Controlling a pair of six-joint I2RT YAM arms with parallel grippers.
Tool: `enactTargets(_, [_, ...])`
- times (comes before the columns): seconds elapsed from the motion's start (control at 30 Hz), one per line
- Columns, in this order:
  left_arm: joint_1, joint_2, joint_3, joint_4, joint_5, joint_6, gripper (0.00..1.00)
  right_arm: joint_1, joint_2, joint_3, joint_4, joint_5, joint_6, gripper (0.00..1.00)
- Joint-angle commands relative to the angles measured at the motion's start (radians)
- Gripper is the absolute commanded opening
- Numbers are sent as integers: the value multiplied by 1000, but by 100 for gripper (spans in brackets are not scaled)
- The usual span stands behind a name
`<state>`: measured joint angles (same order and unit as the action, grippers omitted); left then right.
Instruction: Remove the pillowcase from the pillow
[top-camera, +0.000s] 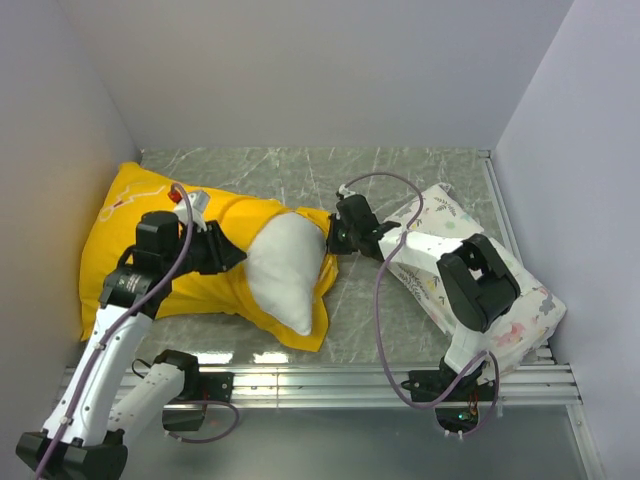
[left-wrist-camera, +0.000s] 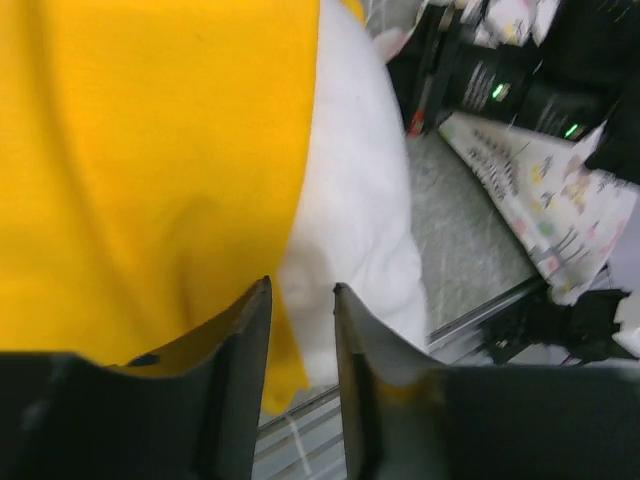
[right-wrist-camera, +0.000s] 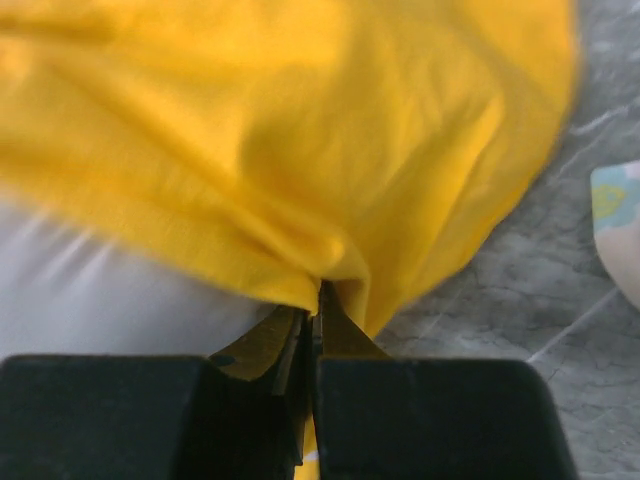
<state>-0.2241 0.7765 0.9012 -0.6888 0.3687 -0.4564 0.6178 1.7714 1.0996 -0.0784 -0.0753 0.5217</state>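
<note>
The yellow pillowcase (top-camera: 130, 220) lies at the left of the table, and the white pillow (top-camera: 285, 270) bulges out of its open right end. My left gripper (top-camera: 238, 256) rests over the case just left of the bare pillow. In the left wrist view its jaws (left-wrist-camera: 300, 285) stand slightly apart with nothing between them, above the pillowcase (left-wrist-camera: 150, 150) edge and the pillow (left-wrist-camera: 355, 200). My right gripper (top-camera: 335, 236) is at the case's right edge. In the right wrist view it (right-wrist-camera: 320, 290) is shut on a pinch of the pillowcase (right-wrist-camera: 300, 120), with the pillow (right-wrist-camera: 90, 290) at the left.
A white pillow printed with small colourful figures (top-camera: 480, 270) lies at the right under my right arm, and it also shows in the left wrist view (left-wrist-camera: 560, 200). Grey walls close in the left, back and right. A metal rail (top-camera: 330, 380) runs along the near edge.
</note>
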Motion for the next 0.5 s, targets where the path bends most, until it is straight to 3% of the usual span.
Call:
enactTargets(0.0, [-18, 33, 149, 44, -33, 36, 40, -12, -15, -62, 77, -3, 9, 0])
enactTargets(0.1, [-73, 90, 232, 44, -132, 45, 54, 8, -33, -90, 117, -24, 23, 0])
enactTargets(0.27, [-217, 188, 344, 46, -338, 36, 63, 16, -49, -113, 155, -43, 43, 0])
enactTargets(0.4, [-478, 335, 399, 51, -558, 16, 69, 16, -67, -150, 215, -112, 89, 0])
enactTargets(0.47, [-546, 386, 410, 54, -678, 13, 72, 17, -75, -159, 246, -138, 113, 0])
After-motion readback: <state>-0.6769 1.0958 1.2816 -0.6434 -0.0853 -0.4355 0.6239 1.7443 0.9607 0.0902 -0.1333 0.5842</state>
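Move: The bared white part of the pillow has its middle about 11 cm to the left hand's right, 7 cm ahead and some 16 cm below. The pillowcase hem that the right hand pinches lies roughly 20 cm right, 13 cm ahead and 16 cm down; the yellow bulk of the pillowcase is about 15 cm left and 9 cm ahead. From the right hand, the white pillow's middle is about 9 cm left, 6 cm back, nearly at its height. Rising about 9 cm clear of the pillowcase's left side, the left hand opens its already parting fingers wide and works 4 cm forward, then swings some 8 cm right over the white pillow, starting to sink at the end, its wrist tilting up and rolling. The right hand keeps pinching the hem, easing a couple of centimetres back and slightly down. ##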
